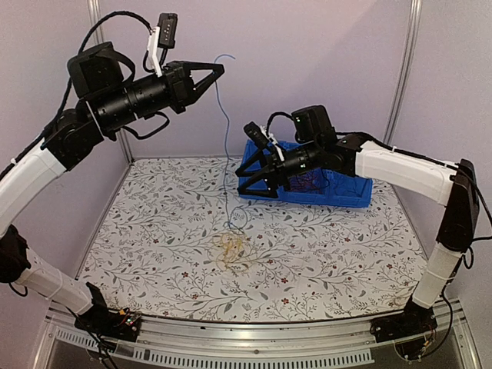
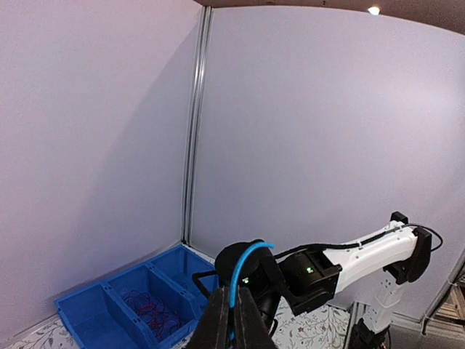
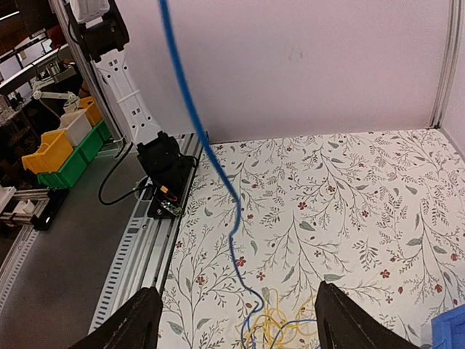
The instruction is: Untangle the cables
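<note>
My left gripper (image 1: 219,71) is raised high at the back and shut on a blue cable (image 1: 226,138), which hangs down to a small yellow cable tangle (image 1: 233,247) on the table. In the left wrist view the blue cable (image 2: 243,269) arcs up from between the closed fingers (image 2: 251,320). My right gripper (image 1: 244,185) is open and empty above the table, just right of the hanging blue cable. In the right wrist view the blue cable (image 3: 203,145) drops to the yellow tangle (image 3: 280,327) between the fingertips (image 3: 138,320). Red cables (image 2: 149,309) lie in a blue bin.
A blue divided bin (image 1: 342,192) stands at the back right of the floral table (image 1: 154,231), partly behind the right arm. White walls enclose the back and sides. Yellow and green bins (image 3: 54,149) sit off the table by the left arm's base.
</note>
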You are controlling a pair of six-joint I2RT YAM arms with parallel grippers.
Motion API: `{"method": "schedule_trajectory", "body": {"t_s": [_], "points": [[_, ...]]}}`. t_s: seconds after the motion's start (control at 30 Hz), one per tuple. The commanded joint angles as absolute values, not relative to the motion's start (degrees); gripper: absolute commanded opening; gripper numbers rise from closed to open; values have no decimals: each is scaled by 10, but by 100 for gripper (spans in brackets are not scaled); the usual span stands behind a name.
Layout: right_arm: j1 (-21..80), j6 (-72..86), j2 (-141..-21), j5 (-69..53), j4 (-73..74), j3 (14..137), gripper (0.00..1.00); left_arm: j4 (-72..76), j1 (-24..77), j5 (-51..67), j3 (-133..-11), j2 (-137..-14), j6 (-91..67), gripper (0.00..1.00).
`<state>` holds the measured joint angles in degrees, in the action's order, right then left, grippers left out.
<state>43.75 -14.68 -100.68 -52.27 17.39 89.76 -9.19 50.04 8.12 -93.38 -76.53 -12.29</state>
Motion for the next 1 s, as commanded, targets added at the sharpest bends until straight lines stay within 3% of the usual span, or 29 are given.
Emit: {"method": "schedule_trajectory", "body": {"t_s": [0.0,0.13,0.27,0.5,0.7,0.8,0.83,0.93,0.97], "points": [[437,-81,-1031,-508,58,911,72,-63,512,78,-957,-774,-138,0],[437,-61,-1038,-529,42,914,59,-68,513,69,-953,-774,-140,0],[437,-42,-1037,-541,27,910,65,-55,513,67,-939,-769,-148,0],[440,2,-1044,-666,-34,895,71,-43,513,57,-929,-763,-145,0],[445,50,-1049,-637,-47,913,70,-34,514,58,-929,-764,-148,0],[445,48,-1058,-623,-40,926,59,-32,513,55,-929,-764,-146,0],[445,48,-1059,-619,-40,928,51,-32,514,54,-928,-764,-146,0],[445,47,-1058,-598,-23,934,12,-32,513,47,-923,-763,-141,0],[444,41,-1055,-589,-10,937,3,-32,514,42,-920,-760,-139,0]]}}
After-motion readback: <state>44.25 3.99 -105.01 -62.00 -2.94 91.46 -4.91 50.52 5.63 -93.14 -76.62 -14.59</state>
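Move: From the right gripper, the stretch of hanging blue cable to catch is about 4 cm to its left, 3 cm higher and roughly 1 cm back. The yellow cable clump rests on the table about 6 cm ahead, 5 cm left and 29 cm below; the blue bin stands around 33 cm ahead, 18 cm right and 26 cm below. From the left gripper, that same stretch hangs about 20 cm down and 1 cm back, with no sideways offset. Keep the left gripper shut high on the blue cable, easing it up a centimetre or two. Bring the open right gripper slightly forward and left, then up about 4 cm while drawing it back about 3 cm, tipping its fingers up some 10 degrees. Finish by nudging left and closing the fingers most of the way around the hanging cable. ##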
